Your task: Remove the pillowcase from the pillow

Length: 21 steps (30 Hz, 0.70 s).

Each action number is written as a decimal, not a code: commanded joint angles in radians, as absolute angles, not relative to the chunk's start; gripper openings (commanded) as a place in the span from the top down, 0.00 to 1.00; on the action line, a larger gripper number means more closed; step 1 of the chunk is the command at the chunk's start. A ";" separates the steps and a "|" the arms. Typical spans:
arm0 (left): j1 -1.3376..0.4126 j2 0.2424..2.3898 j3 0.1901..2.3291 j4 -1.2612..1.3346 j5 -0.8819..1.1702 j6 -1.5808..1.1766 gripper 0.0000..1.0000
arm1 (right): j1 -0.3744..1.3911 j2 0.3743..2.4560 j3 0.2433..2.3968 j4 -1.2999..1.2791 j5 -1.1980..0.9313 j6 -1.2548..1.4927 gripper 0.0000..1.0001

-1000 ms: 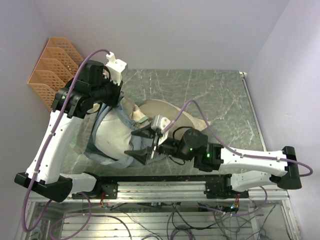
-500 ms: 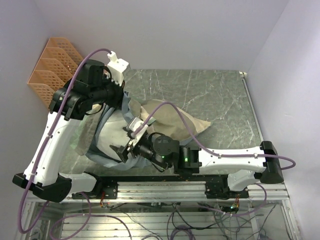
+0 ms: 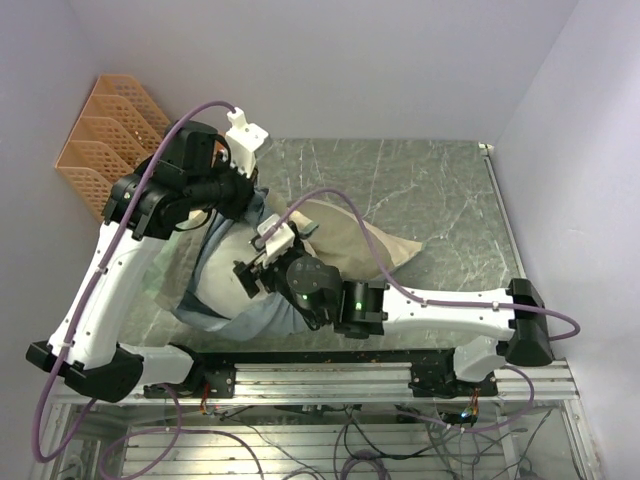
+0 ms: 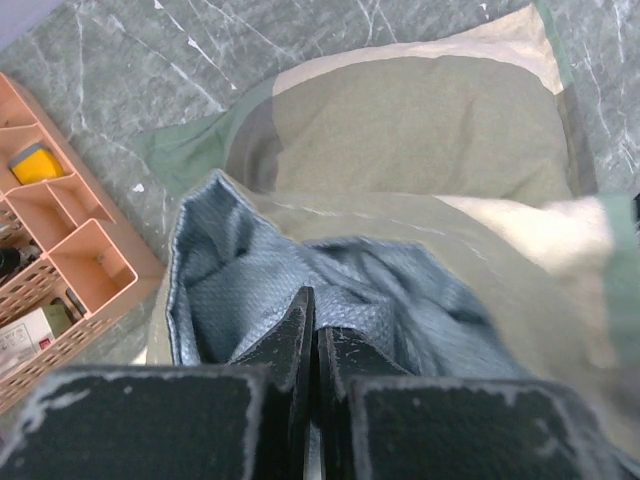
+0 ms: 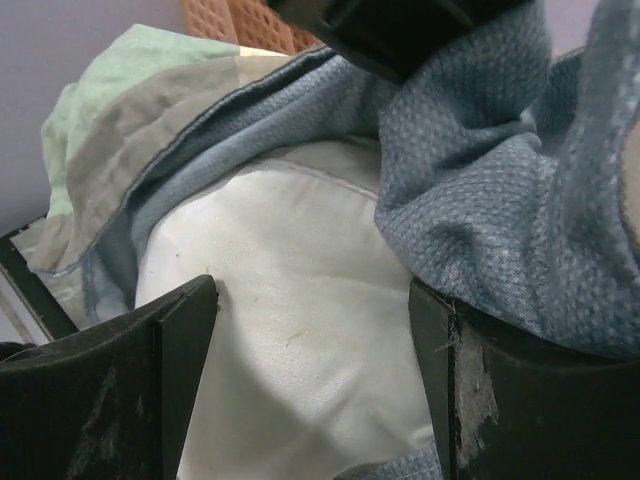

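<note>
The pillow (image 3: 213, 283) is off-white and lies at the near left, its end bare where the pillowcase (image 3: 352, 240) opens. The pillowcase has olive and tan panels outside and blue-grey cloth inside. My left gripper (image 3: 251, 200) is shut on the blue-grey rim of the pillowcase (image 4: 400, 310) and holds it up, as the left wrist view (image 4: 316, 312) shows. My right gripper (image 3: 251, 272) is open over the bare pillow end. In the right wrist view my right gripper (image 5: 312, 295) straddles the white pillow (image 5: 290, 240), with blue-grey pillowcase (image 5: 480, 190) draped over the right finger (image 5: 480, 390).
An orange slotted rack (image 3: 105, 135) stands against the left wall at the back; it also shows in the left wrist view (image 4: 60, 240) holding small items. The grey marbled table (image 3: 430, 190) stretches to the right. A metal rail (image 3: 330, 380) runs along the near edge.
My right arm has swung left and its open gripper now sits over the bare pillow end. My left gripper has shifted slightly right, still holding the cloth rim.
</note>
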<state>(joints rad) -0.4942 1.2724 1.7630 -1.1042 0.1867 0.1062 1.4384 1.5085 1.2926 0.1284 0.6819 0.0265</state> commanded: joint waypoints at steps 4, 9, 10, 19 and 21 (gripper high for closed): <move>-0.505 1.293 1.814 -1.115 0.253 0.109 0.93 | 1.291 1.595 1.302 0.115 0.518 0.172 0.28; -0.506 1.295 1.809 -1.096 0.232 0.121 0.93 | 1.277 1.544 1.235 0.266 0.233 0.152 0.83; -0.506 1.294 1.806 -1.091 0.220 0.127 0.93 | 1.277 1.518 1.205 0.312 0.159 0.155 0.95; -0.505 1.304 1.789 -1.009 0.168 0.108 0.93 | 1.334 1.407 1.076 0.480 -0.272 0.199 1.00; -0.506 1.310 1.793 -1.001 0.167 0.097 0.93 | 1.357 1.417 1.082 0.487 -0.306 0.199 1.00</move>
<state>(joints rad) -0.4992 1.2938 1.7733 -1.1362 0.1791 0.1226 1.2888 1.4200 1.0897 0.4160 -0.0673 0.1654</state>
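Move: The bare white fold of the pillow that the right fingers will shut on lies about 5 cm ahead of the right hand, 1 cm to its left and 3 cm lower. The pillowcase's blue rim, held by the left hand, is some 12 cm ahead, 2 cm right and 3 cm higher. The case's closed end is spread roughly 27 cm right, 5 cm ahead and 18 cm down. From the left hand, that pillow fold lies about 8 cm back, 3 cm left and 6 cm below. The white pillow is taken by the right hand, which pushes forward and down some 5 cm into it inside the open case, then shuts its fingers, pinching a fold. Straight away it pulls back about 10 cm and up a little, swinging roughly 30 degrees counter-clockwise with its left side rising. The left hand stays put, still shut on the blue rim. ##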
